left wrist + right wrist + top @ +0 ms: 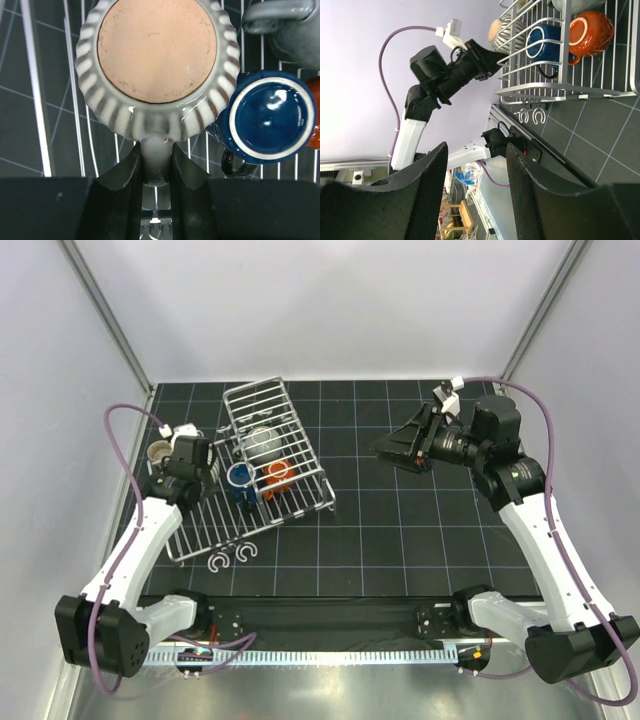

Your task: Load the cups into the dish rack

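Observation:
My left gripper (156, 156) is shut on the handle of the cream cup with dark stripes (157, 55). The cup is held bottom-up over the wires of the dish rack (35, 100), close beside the upturned dark blue cup (270, 117). In the top view the left gripper (195, 458) hides that cup. The blue cup (240, 480), the orange-red cup (278, 475) and the speckled grey cup (262, 440) sit in the rack (200, 530). A small brownish cup (160, 452) stands on the mat left of the rack. My right gripper (380, 448) hangs open and empty, far right of the rack.
Two white C-shaped hooks (218, 560) (245, 553) lie on the black grid mat just in front of the rack. The raised walled basket (258, 398) stands at the rack's far end. Metal frame posts rise at the back corners.

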Controlling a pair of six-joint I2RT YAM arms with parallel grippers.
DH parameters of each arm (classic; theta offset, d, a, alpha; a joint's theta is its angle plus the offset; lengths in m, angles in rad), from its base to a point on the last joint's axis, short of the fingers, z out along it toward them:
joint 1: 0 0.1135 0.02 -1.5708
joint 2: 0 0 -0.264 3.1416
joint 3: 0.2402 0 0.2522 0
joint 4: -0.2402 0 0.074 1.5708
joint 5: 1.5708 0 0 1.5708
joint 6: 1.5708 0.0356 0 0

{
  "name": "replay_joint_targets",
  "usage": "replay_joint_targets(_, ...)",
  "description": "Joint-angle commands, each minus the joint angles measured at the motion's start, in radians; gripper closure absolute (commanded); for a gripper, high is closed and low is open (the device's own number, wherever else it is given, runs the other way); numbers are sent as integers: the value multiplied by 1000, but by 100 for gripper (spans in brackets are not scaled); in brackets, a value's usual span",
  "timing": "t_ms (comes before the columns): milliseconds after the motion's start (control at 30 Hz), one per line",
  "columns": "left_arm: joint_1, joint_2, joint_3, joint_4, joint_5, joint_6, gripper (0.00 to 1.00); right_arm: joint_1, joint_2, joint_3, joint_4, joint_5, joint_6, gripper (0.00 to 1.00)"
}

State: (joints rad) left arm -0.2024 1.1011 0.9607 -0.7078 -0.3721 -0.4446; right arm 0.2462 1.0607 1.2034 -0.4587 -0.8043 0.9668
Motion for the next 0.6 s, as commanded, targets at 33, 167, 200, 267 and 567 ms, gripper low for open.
replay_joint_targets(33,6,31,-14,169,9,4,100,-4,28,74,-15,-38,-39,48)
replay_joint_targets(167,4,54,-48,203,35,-3,100,-2,44,96,-31,-41,-46,48)
replay_joint_targets(200,4,63,-50,211,42,-3,100,-2,45,96,-31,-39,-45,48)
replay_joint_targets(267,4,75,-53,228,65,-3,100,-2,51,96,-35,-41,-46,47)
replay_joint_targets(567,6,193,-19,234,148,-14,100,-4,53,105,-38,-36,-46,47)
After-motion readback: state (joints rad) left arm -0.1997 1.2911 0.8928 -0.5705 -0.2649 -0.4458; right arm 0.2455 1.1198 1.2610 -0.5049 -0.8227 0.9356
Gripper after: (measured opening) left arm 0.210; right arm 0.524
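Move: The ribbed cup hangs upside down by its handle from the left hand; its open spot in the rack lies some 9 cm ahead, 3 cm to the right and 12 cm below that hand. The blue cup is about 5 cm ahead, 8 cm right; the grey cup 13 ahead, 13 right; the orange cup 6 ahead, 17 right, all roughly 11 cm lower. From the right hand the open spot is around 14 cm ahead, 40 cm left and 31 cm below. Still pinching the ribbed cup's handle, the left hand keeps lowering it towards the rack floor, about 6 cm down, fastest at first. It also eases a couple of centimetres right and slightly forward, bringing the cup in close beside the blue cup, while the wrist tips the fingers some 10 degrees further down. The fingers stay closed. ##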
